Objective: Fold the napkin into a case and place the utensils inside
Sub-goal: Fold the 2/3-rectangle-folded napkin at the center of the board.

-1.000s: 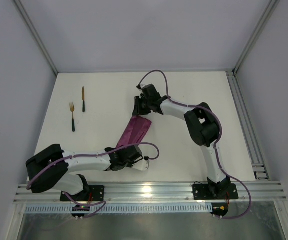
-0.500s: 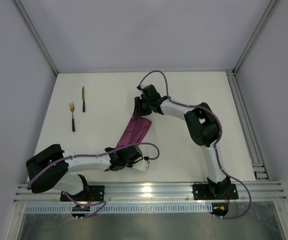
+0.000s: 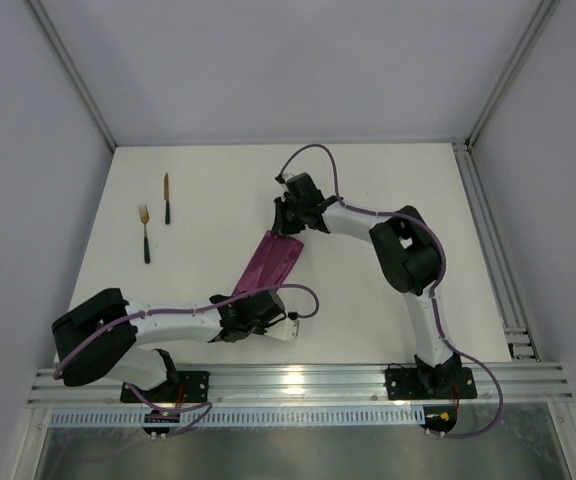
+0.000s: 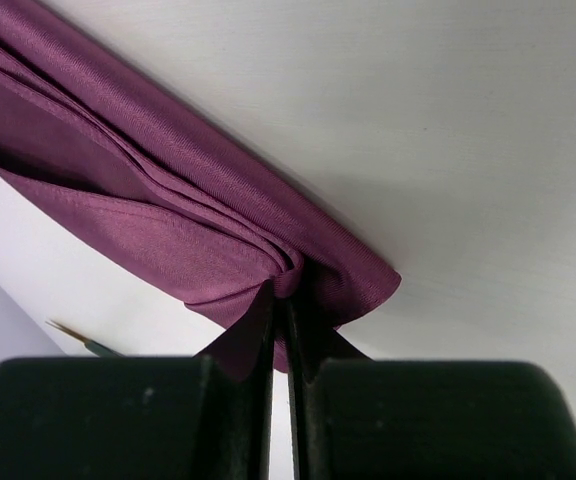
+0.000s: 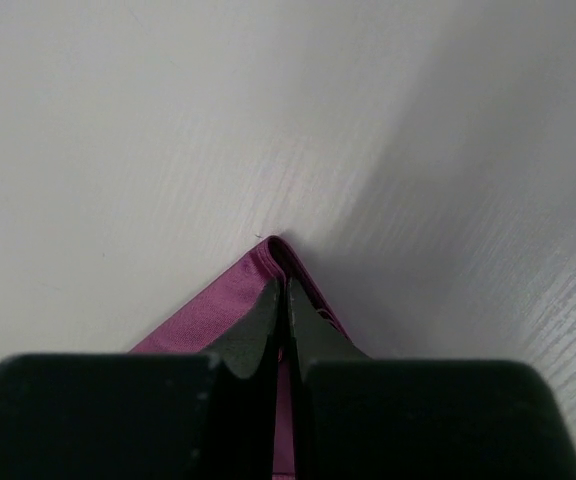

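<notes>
The magenta-purple napkin [image 3: 271, 263] lies folded into a narrow strip, slanting across the middle of the white table. My left gripper [image 3: 251, 302] is shut on its near end; in the left wrist view the cloth [image 4: 168, 210] bunches between the dark fingers [image 4: 243, 390]. My right gripper [image 3: 284, 230] is shut on the far corner, where the cloth [image 5: 218, 305] peaks just ahead of the fingertips [image 5: 258, 325]. The gold fork [image 3: 145, 233] and gold knife [image 3: 167, 198], both dark-handled, lie side by side at the far left, well apart from both grippers.
Grey walls and aluminium rails [image 3: 493, 260] fence the table on its sides. A rail [image 3: 298, 385] carrying both arm bases runs along the near edge. Purple cables [image 3: 308, 150] loop off both arms. A tip of one utensil [image 4: 83, 338] shows in the left wrist view.
The right gripper's jaws have closed on the far corner of the napkin and shifted slightly. The left gripper and the utensils have not moved.
</notes>
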Action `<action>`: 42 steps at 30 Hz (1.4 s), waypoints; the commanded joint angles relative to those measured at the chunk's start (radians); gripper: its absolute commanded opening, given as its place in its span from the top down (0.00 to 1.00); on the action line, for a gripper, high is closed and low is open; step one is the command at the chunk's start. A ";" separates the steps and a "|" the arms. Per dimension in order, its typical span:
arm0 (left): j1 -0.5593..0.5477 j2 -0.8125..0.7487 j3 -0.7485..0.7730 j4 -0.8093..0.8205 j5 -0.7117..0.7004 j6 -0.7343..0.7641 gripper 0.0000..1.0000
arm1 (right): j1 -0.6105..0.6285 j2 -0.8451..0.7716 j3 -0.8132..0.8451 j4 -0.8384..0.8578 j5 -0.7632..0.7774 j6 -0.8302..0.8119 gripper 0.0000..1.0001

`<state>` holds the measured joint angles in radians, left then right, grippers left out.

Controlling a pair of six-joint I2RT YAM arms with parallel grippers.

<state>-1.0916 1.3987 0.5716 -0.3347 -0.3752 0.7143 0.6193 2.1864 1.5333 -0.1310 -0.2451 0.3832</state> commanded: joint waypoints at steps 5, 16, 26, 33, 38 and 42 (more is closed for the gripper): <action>0.004 0.051 -0.050 -0.050 0.117 -0.072 0.89 | 0.003 -0.183 -0.108 0.068 0.061 -0.035 0.96; 0.006 0.020 -0.050 -0.067 0.104 -0.090 0.73 | 0.013 -0.280 -0.377 0.214 0.041 0.060 0.96; 0.006 -0.239 -0.021 -0.282 0.228 -0.041 0.57 | -0.018 -0.229 -0.400 0.229 0.056 0.074 0.96; 0.059 -0.489 0.082 -0.472 0.406 -0.009 0.38 | -0.018 -0.224 -0.429 0.261 0.053 0.112 0.96; 0.116 -0.500 0.103 -0.414 0.417 -0.093 0.39 | -0.018 -0.234 -0.438 0.264 0.049 0.111 0.96; 0.142 -0.423 0.100 -0.268 0.346 -0.125 0.39 | -0.018 -0.249 -0.446 0.264 0.041 0.102 0.96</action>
<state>-0.9672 0.9241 0.6556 -0.7074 -0.0082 0.6373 0.6064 1.9514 1.1027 0.1089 -0.2089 0.4850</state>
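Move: The maroon napkin's far-left corner is already pinched in the right fingers. The place it is taken to, the strip's right edge, lies about 5 cm back and 5 cm to the right of that hand. The napkin's far-right corner is roughly 6 cm right and 2 cm back, both about 2 cm lower. The left fingers are still on the napkin's near end; the strip's middle lies some 10 cm ahead of them and 4 cm to the right. The napkin's far-left corner, still pinched in the shut right fingers, is carried back and to the right across the strip, about 7 cm in a low arc that rises some 3 cm and then sinks; the right hand then stays there holding. At the near end the left fingers first open in place, then let go, backing off towards the base and rising about 8 cm, the fingertips tilting some 20 degrees to the right. ##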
